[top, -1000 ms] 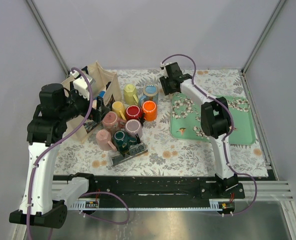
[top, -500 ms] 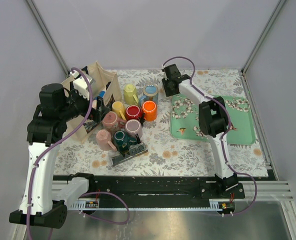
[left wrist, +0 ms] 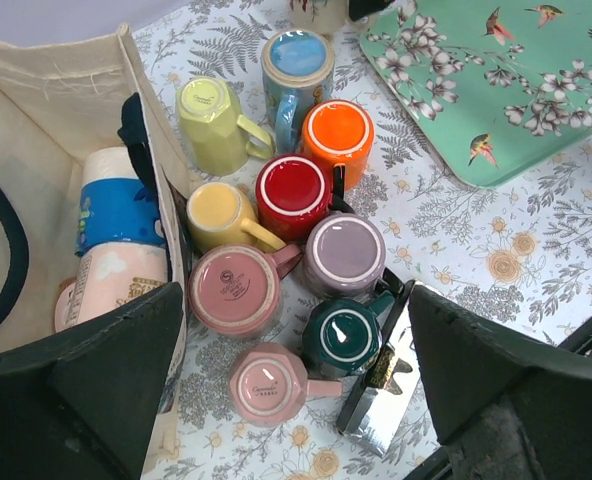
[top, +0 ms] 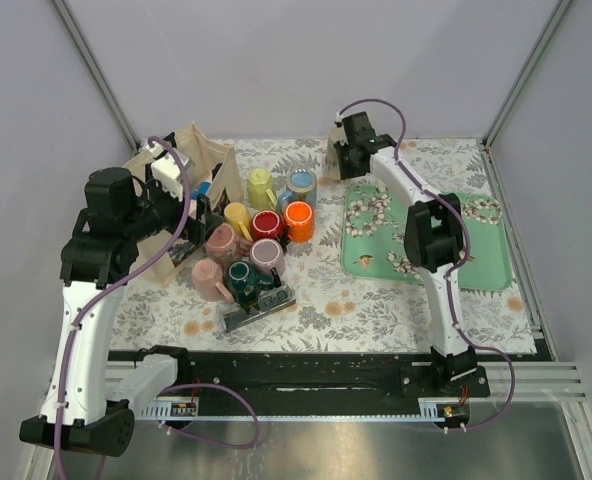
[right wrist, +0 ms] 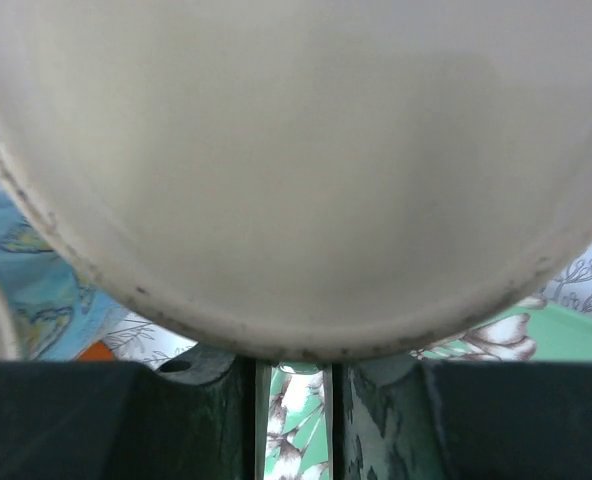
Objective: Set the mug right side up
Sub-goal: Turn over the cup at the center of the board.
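Observation:
A cream mug [right wrist: 296,150] fills the right wrist view, its speckled round edge resting right against my right gripper [right wrist: 294,370]. The jaws are drawn in to a narrow slit through which the green tray shows. Their tips are hidden behind the mug, so a grip does not show. From above, this mug [top: 335,152] sits at the back of the table beside the right gripper [top: 348,155]. Only the mug's [left wrist: 314,12] lower part shows in the left wrist view. My left gripper [left wrist: 296,380] hangs wide open over the cluster of mugs, holding nothing.
Several coloured mugs [left wrist: 294,190] stand base-up in a tight cluster mid-table. A canvas bag [top: 181,190] with mugs lies at the left. A black and silver packet [left wrist: 381,400] lies in front of the cluster. The green floral tray [top: 476,250] is at the right.
My right gripper has moved toward the back right and its jaws have narrowed. The left arm has barely shifted.

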Robot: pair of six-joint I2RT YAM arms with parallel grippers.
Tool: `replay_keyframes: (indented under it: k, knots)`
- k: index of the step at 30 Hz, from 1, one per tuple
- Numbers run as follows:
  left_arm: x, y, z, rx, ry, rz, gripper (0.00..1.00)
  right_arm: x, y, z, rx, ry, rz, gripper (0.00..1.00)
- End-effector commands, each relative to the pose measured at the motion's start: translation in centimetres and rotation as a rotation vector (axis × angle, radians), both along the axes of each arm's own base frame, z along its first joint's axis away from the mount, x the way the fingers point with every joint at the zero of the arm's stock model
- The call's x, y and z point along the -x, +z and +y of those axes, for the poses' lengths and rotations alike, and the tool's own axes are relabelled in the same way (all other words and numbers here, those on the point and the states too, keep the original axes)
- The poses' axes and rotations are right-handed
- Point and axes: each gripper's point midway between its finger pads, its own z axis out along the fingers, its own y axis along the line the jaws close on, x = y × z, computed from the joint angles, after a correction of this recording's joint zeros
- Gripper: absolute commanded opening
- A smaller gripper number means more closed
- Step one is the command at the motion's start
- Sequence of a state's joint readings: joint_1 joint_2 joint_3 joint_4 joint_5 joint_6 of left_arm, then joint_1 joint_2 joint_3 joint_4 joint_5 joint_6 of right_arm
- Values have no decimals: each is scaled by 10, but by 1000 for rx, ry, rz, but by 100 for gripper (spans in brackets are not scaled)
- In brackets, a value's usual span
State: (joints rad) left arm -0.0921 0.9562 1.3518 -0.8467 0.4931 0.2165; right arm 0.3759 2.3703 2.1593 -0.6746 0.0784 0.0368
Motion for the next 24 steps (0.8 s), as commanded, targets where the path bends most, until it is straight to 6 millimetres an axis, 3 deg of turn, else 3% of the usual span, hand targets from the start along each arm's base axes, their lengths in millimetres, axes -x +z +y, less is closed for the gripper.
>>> replay_keyframes:
  k: [1,7,12,16,21,24]
  knots:
    - [-15,14,-14,10,-79,-116,97,-22,181,5,-270,30,-339,0]
    - [-41,29,-31,-77,-153,-311,97,27,219,2,-530,97,-234,0]
    - [-50,46,-66,-227,-307,-630,97,84,250,10,-762,223,-127,0]
    - [-55,54,-94,-325,-397,-838,99,139,276,28,-954,419,2,0]
    - [-59,53,-117,-340,-472,-950,99,196,304,36,-1121,620,76,0]
    - [-64,50,-127,-368,-462,-1051,99,216,317,37,-1209,663,141,0]
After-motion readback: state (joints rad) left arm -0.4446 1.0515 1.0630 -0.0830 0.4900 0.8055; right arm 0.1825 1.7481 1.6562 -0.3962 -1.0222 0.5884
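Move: The right gripper already holds the mug, upside down, by its handle. The mug's middle is about 5 cm ahead of that hand and 2 cm left, level with it. The blue mug stands roughly 10 cm left of this hand and 2 back, and the orange mug 11 left and 10 back, both some 4 cm lower. The green tray's middle is 18 back, 21 right and 8 lower. For the empty left gripper, the mug is about 34 cm ahead, 29 right and 25 below. Keep the right gripper pinched on the mug's handle and raise it over 20 cm, drawing it back about 16 cm while rolling its left side up some 60 degrees, so the fingers swing round to the left. Meanwhile bring the open left gripper right and somewhat forward towards the mug, levelling its fingers and turning them clockwise. ##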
